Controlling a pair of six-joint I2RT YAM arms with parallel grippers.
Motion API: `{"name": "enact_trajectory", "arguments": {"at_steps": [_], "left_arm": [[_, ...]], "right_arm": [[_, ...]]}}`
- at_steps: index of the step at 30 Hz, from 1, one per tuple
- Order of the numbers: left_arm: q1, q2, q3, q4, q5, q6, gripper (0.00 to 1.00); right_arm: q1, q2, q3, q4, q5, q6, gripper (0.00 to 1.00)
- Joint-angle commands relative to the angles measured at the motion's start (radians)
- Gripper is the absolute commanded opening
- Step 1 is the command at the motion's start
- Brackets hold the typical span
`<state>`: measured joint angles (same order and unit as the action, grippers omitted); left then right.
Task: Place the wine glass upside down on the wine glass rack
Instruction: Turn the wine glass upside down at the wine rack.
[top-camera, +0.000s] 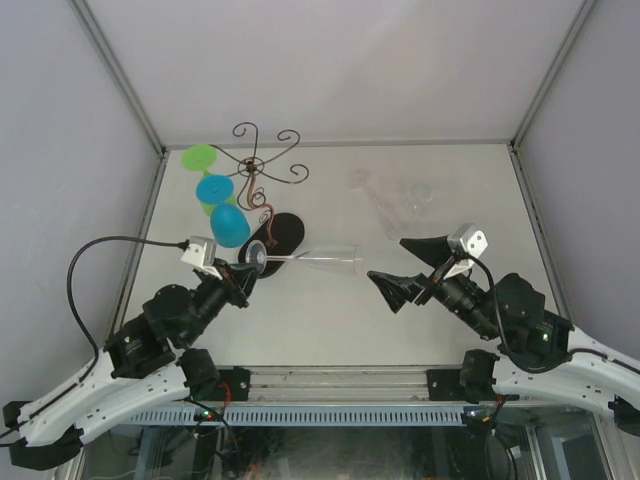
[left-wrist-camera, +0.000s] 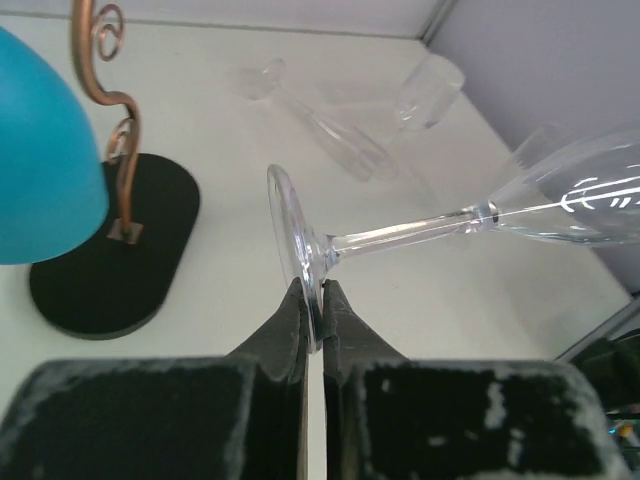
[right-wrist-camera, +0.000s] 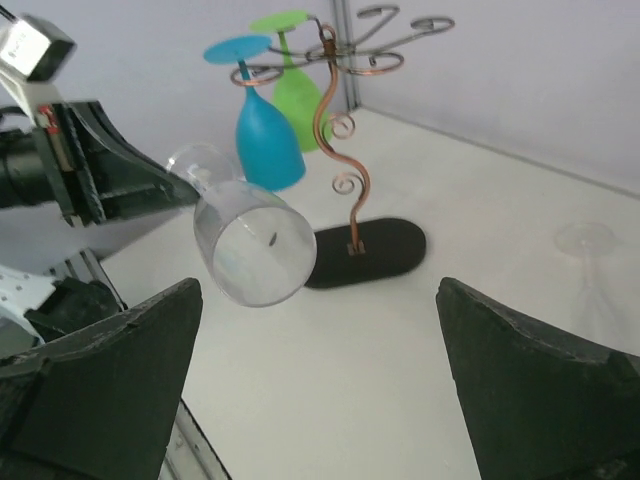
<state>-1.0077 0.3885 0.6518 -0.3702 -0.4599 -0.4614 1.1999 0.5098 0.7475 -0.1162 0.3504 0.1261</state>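
Note:
A clear wine glass hangs level above the table, bowl toward the right. My left gripper is shut on the rim of its foot; in the left wrist view the fingertips pinch the foot edge, and the stem runs right to the bowl. My right gripper is open just right of the bowl, touching nothing; in its wrist view the bowl's mouth floats ahead of the open gripper, above its left finger. The wine glass rack stands at the back left on its black base.
A blue glass and a green glass hang upside down on the rack's left arms. Two more clear glasses are on the table at the back right. Grey walls close in the table on three sides.

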Motion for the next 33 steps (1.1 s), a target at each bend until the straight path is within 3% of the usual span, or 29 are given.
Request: {"name": "enact_trajectory", "arguments": {"at_steps": [1, 10, 15, 23, 33], "left_arm": [[-0.003, 0.008, 0.108, -0.131, -0.073, 0.122, 0.00], [-0.003, 0.092, 0.250, -0.329, -0.166, 0.277, 0.00], [-0.004, 0.137, 0.276, -0.352, -0.145, 0.355, 0.00], [-0.022, 0.194, 0.258, -0.306, -0.095, 0.421, 0.00], [-0.047, 0.240, 0.268, -0.278, -0.055, 0.532, 0.00]], "right_arm": [[-0.004, 0.071, 0.137, -0.250, 0.054, 0.038, 0.99], [-0.054, 0.184, 0.325, -0.466, 0.011, 0.075, 0.93], [-0.170, 0.247, 0.386, -0.553, -0.165, 0.123, 0.90], [-0.323, 0.398, 0.406, -0.531, -0.512, 0.145, 0.85], [-0.324, 0.522, 0.422, -0.443, -0.634, 0.130, 0.76]]}}
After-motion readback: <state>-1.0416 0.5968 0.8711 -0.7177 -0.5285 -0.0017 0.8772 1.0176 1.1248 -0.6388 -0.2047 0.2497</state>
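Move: Out to the right hand's left, about 12 cm away, some 3 cm farther out and a little lower, is the middle of the wine glass, lying nearly level with its foot already pinched by the left hand. From the left hand, the wine rack's hub stands about 17 cm ahead, 1 cm to the left and roughly level; the blue glass hanging on it is around 13 cm ahead, 7 cm left and 8 cm lower. Rolling about 40 degrees with the foot still pinched, the left hand swings the glass's bowl downward, shifting 5 cm left and then easing back about 2 cm right while sinking slightly. The right hand first barely travels, then drops about 8 cm and swings roughly 5 cm left towards the glass, tipping its fingers some 30 degrees down and narrowing them only partway. ##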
